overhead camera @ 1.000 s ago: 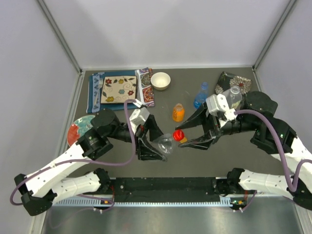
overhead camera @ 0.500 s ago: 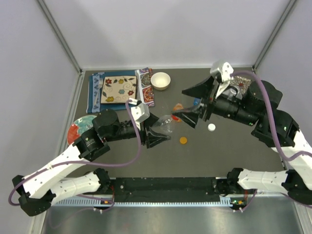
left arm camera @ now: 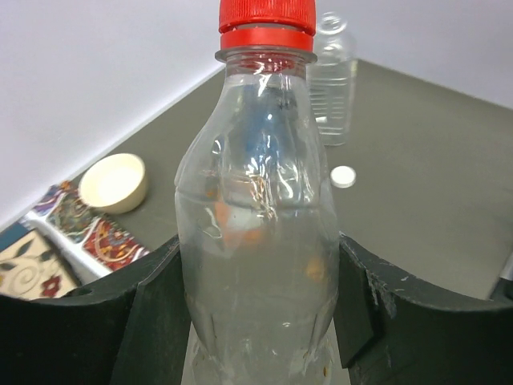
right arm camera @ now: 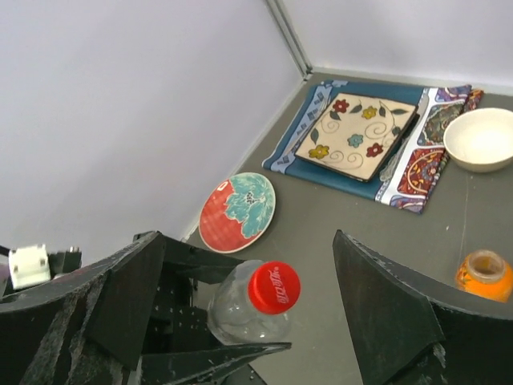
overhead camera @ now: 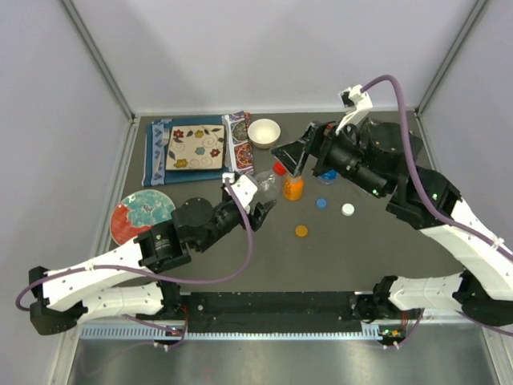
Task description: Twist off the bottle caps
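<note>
My left gripper (overhead camera: 258,197) (left arm camera: 256,239) is shut on the body of the wide clear bottle (overhead camera: 267,184) (left arm camera: 256,241) and holds it upright. The red cap (overhead camera: 279,168) (left arm camera: 267,20) (right arm camera: 273,287) sits on its neck. My right gripper (overhead camera: 287,160) (right arm camera: 247,234) hangs open just above the red cap, one finger on each side, not touching it. The short orange bottle (overhead camera: 293,188) (right arm camera: 485,273) stands uncapped beside it. The slim clear bottle (left arm camera: 331,80) stands uncapped. The blue bottle (overhead camera: 327,173) is mostly hidden behind the right arm. Loose on the table lie a blue cap (overhead camera: 321,203), a white cap (overhead camera: 348,209) (left arm camera: 343,176) and an orange cap (overhead camera: 301,231).
A white bowl (overhead camera: 264,132) (right arm camera: 481,138) stands at the back beside a patterned cloth (overhead camera: 156,160) bearing a square flowered plate (overhead camera: 195,147). A round red and teal plate (overhead camera: 143,216) (right arm camera: 237,212) lies at the left. Grey walls close in the table.
The right gripper let go of the red cap, opened, swung to the back, and now hangs over the cap again. The left arm carried the bottle toward the back, next to the orange bottle.
</note>
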Controlling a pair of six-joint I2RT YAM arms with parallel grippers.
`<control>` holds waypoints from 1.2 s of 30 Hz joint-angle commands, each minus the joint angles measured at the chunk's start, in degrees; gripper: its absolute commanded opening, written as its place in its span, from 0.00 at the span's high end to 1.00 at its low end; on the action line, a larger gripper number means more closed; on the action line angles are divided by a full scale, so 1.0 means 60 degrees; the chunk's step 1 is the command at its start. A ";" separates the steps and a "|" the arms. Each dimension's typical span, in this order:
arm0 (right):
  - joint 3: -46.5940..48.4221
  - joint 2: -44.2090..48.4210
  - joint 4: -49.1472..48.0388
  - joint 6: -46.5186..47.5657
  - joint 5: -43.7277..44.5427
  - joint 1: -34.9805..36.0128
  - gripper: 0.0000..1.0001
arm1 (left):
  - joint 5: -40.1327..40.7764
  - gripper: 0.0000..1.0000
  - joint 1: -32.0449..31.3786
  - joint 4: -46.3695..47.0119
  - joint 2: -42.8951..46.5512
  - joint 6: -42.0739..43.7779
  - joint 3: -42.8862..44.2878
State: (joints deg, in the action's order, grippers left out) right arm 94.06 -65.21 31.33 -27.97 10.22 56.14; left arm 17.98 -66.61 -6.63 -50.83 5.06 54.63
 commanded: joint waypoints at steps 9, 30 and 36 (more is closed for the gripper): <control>-0.0178 -0.0938 -0.0153 -0.0686 0.0011 0.0062 0.18 | 0.2218 0.71 -0.0471 0.1032 -0.0113 0.0695 -0.0243; -0.0969 -0.0719 -0.0519 -0.0525 -0.0063 0.0048 0.71 | 0.2087 0.71 -0.0456 0.1355 0.0151 0.0651 -0.0550; -0.1540 -0.0061 -0.1514 0.0162 -0.0499 0.0062 0.89 | 0.0361 0.72 -0.0456 0.1428 0.0648 0.0344 -0.0770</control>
State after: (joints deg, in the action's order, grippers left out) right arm 86.41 -69.67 27.94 -31.57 8.75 56.47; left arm 28.84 -69.10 -2.15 -50.19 8.78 50.68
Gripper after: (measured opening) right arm 0.357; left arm 0.645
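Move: The red cap, on the upright bottle in my left hand, sits about 6 cm below my right hand, 2 cm to its left and level with it fore and aft; from my left hand it is some 9 cm up and 2 cm forward, 1 cm to the right. Far below my right hand, on the table, the yellow cap lies 3 cm to the right, straight below fore and aft. The orange bottle stands 11 cm ahead and 1 cm right, the blue cap 9 cm ahead and 9 cm right. I lower my open right hand about 7 cm, drifting some 4 cm left and a little forward with the fingers tipping slightly down, until they straddle the red cap, then close them and pinch its sides. My left hand keeps its hold on the bottle, easing about 2 cm forward and left while turning roughly 10 degrees counter-clockwise. ##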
